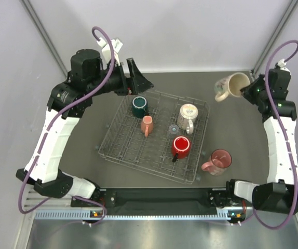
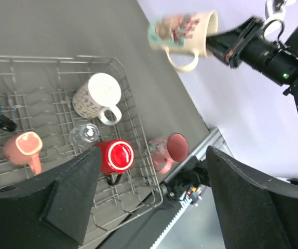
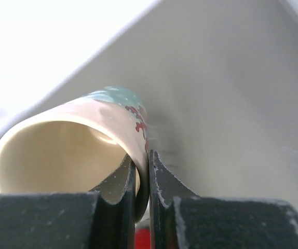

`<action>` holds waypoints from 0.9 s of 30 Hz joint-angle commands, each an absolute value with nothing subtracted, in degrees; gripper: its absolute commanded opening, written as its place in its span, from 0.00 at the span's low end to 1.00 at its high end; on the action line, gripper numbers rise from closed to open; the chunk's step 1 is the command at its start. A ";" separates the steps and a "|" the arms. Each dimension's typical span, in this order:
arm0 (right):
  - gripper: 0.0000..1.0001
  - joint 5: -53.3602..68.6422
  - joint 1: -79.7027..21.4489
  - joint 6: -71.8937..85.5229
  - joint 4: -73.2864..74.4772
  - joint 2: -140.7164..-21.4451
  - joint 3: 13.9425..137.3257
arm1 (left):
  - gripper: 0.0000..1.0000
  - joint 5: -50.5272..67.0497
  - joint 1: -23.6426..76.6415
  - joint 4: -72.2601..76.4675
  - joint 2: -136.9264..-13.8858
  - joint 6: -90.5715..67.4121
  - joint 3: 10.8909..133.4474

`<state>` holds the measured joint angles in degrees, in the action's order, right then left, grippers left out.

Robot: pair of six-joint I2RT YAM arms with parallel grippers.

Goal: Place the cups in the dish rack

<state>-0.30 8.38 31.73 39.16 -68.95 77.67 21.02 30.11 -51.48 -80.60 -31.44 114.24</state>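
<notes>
The dish rack (image 1: pixel 128 146) sits mid-table and holds a dark teal mug (image 1: pixel 139 106), a small salmon mug (image 1: pixel 147 125), a clear glass mug (image 1: pixel 173 128), a pale patterned mug (image 1: pixel 187 116) and a red mug (image 1: pixel 181 147). A translucent pink mug (image 1: pixel 219 161) lies on the table just right of the rack. My right gripper (image 1: pixel 250 89) is shut on the rim of a cream mug (image 1: pixel 231 86) with a printed pattern, held tilted in the air beyond the rack's far right corner. One finger is inside the cream mug (image 3: pixel 61 150). My left gripper (image 1: pixel 138 78) hangs open and empty over the rack's far left corner.
Grey walls close the table at the back and on both sides. The arms' base rail (image 1: pixel 159 199) runs along the near edge. In the left wrist view the rack's near right corner (image 2: pixel 157 194) lies close to that rail.
</notes>
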 commanded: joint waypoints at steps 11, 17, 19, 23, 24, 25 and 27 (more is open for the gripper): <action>0.00 30.06 -4.47 69.07 -31.27 -65.30 65.74 | 0.87 34.36 26.19 -39.30 -78.58 -40.07 109.52; 0.00 26.20 -14.06 74.69 -45.48 -68.73 65.31 | 0.86 34.10 25.40 -32.88 -73.83 -44.38 103.63; 0.00 24.71 -15.90 78.39 -49.46 -70.13 64.26 | 0.86 33.14 25.40 -32.17 -72.25 -44.82 102.22; 0.00 22.77 -19.33 83.14 -58.95 -72.68 62.93 | 0.86 31.29 25.40 -29.37 -69.18 -46.84 99.06; 0.00 22.33 -21.08 84.10 -60.54 -73.73 62.76 | 0.86 31.20 25.40 -28.49 -67.95 -47.37 97.31; 0.00 20.93 -22.05 84.55 -62.12 -74.18 62.23 | 0.86 30.94 25.40 -27.78 -67.50 -47.81 96.60; 0.00 19.87 -23.99 84.38 -64.85 -75.31 62.05 | 0.86 30.76 25.40 -26.46 -66.80 -48.95 95.72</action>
<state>24.53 -20.53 79.44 -47.99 -74.70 61.25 31.66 25.63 -33.28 -68.47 -46.54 97.10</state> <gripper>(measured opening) 0.065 0.863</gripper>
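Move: Off to the right hand's left by roughly 37 cm, some 8 cm back and 14 cm higher, waits the open left gripper. The right hand pinches the beige cup's rim. Down in the rack the white cup lies about 19 cm left and 2 cm back of this hand, the red cup 22 cm left and 14 cm back, both some 20 cm below. From the left hand, the beige cup is about 34 cm right, 9 cm ahead and 15 cm below. Swinging the beige cup towards the open left gripper, the right hand travels about 27 cm left and 19 cm up, first reaching slightly forward and then easing back. Its wrist turns nearly 90 degrees, from forward-down to left-forward and upward, the fingers keeping their pinch on the rim. The left hand, still open, backs off and rises a few centimetres late on, tipping its fingers up. ##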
